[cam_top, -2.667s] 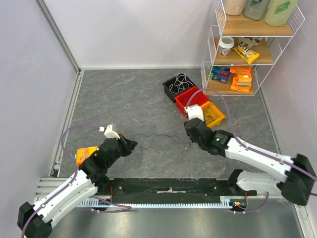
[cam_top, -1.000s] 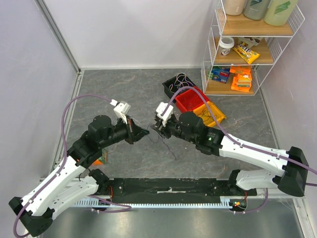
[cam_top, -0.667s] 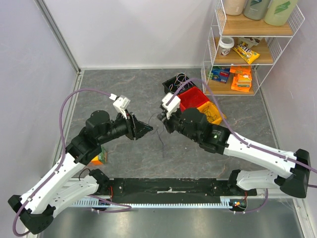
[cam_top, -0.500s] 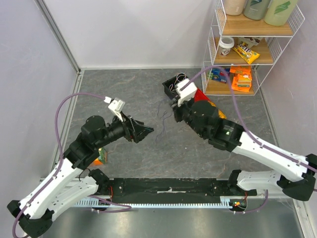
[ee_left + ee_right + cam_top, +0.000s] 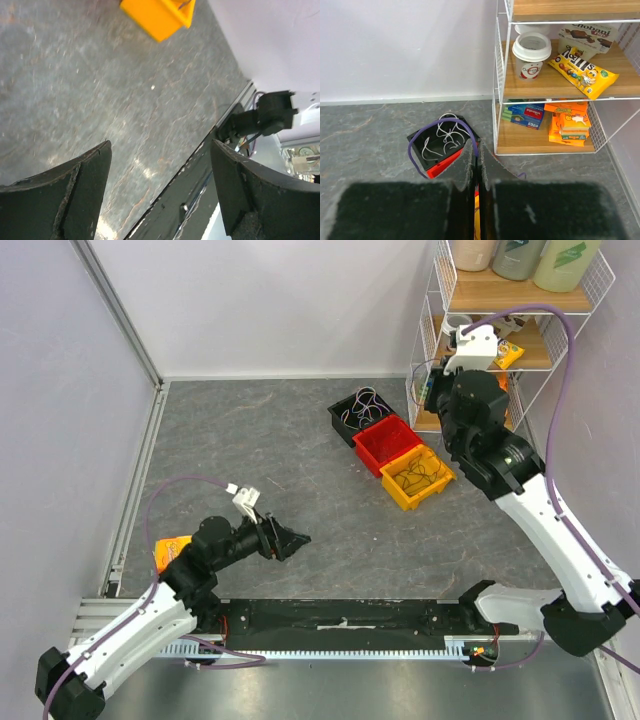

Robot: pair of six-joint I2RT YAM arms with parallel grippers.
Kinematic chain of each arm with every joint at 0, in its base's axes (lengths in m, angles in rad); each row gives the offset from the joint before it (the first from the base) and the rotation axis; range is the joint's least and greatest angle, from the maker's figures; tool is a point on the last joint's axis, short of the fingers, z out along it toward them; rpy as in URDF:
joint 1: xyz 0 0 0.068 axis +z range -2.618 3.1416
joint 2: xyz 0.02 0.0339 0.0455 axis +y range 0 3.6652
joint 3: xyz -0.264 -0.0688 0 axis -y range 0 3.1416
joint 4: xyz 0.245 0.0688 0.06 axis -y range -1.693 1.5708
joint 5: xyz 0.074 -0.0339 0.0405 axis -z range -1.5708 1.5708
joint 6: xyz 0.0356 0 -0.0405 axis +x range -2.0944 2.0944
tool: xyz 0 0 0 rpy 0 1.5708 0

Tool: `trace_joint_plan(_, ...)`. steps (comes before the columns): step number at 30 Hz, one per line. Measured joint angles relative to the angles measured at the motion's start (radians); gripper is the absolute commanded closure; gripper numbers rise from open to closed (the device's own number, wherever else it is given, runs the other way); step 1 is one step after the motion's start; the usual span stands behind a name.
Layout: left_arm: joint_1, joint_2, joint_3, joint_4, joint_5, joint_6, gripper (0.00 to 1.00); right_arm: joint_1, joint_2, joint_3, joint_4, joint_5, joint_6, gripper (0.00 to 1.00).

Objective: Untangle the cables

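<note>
My right gripper (image 5: 476, 146) is shut on a dark purple cable (image 5: 410, 149), which hangs in a loop above the black bin (image 5: 418, 140). White cables (image 5: 448, 135) lie coiled in that bin. In the top view the right gripper (image 5: 437, 402) is raised high at the back right, beside the wire shelf. My left gripper (image 5: 292, 538) hovers low at the near left with its jaws wide open. The left wrist view shows the left gripper (image 5: 161, 150) with only bare floor between the fingers. No cable lies on the floor between the arms.
Black (image 5: 340, 420), red (image 5: 388, 443) and yellow (image 5: 432, 480) bins stand in a diagonal row right of centre. A white wire shelf (image 5: 520, 400) with snack packs and a cup (image 5: 531, 50) fills the back right corner. An orange box (image 5: 172, 552) lies by the left arm.
The left gripper opened, let go of the cable and rose a little. The right gripper shut on the purple cable and carried it up and back to the shelf.
</note>
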Motion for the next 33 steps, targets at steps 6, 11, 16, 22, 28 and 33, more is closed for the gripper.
trace_joint_plan(6,0.0,0.031,-0.194,0.183,0.046,-0.047,0.14,-0.12,0.073,0.026,-0.008,-0.027,0.019,1.0)
trace_joint_plan(11,0.0,0.051,-0.237,0.291,0.045,-0.051,0.15,-0.171,0.075,-0.037,0.01,-0.044,0.042,1.0)
trace_joint_plan(16,0.0,0.063,-0.237,0.379,0.04,-0.053,0.16,-0.178,0.049,-0.183,0.035,-0.046,0.061,1.0)
trace_joint_plan(22,0.0,0.086,-0.237,0.418,0.037,-0.058,0.17,-0.205,0.04,-0.348,0.07,-0.051,0.082,1.0)
trace_joint_plan(28,0.0,0.087,-0.237,0.428,0.037,-0.059,0.18,-0.217,0.04,-0.445,0.09,-0.098,0.117,1.0)
trace_joint_plan(33,0.0,0.099,-0.237,0.442,0.036,-0.062,0.18,-0.219,0.042,-0.502,0.107,-0.215,0.177,1.0)
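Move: The right hand, already shut on the purple cable, is high above the yellow bin: the bin lies about 40 cm below, some 3 cm ahead and 1 cm to the right. The red bin is about 14 cm ahead and 6 cm left, the black bin some 24 cm ahead and 13 cm left, both also about 40 cm down. From the empty, open left hand the yellow bin lies roughly 22 cm ahead, 27 cm right and 14 cm lower. The right hand first swings about 4 cm forward and as far to the right, then sinks steeply towards the yellow bin, some 22 cm down in all, easing slightly back while its fingers tip downward by about 25 degrees and keep their pinch on the purple cable. The left hand, empty and wide open, finishes its descent well away from the bins, sinking about 6 cm and then coming back up some 3 cm. ##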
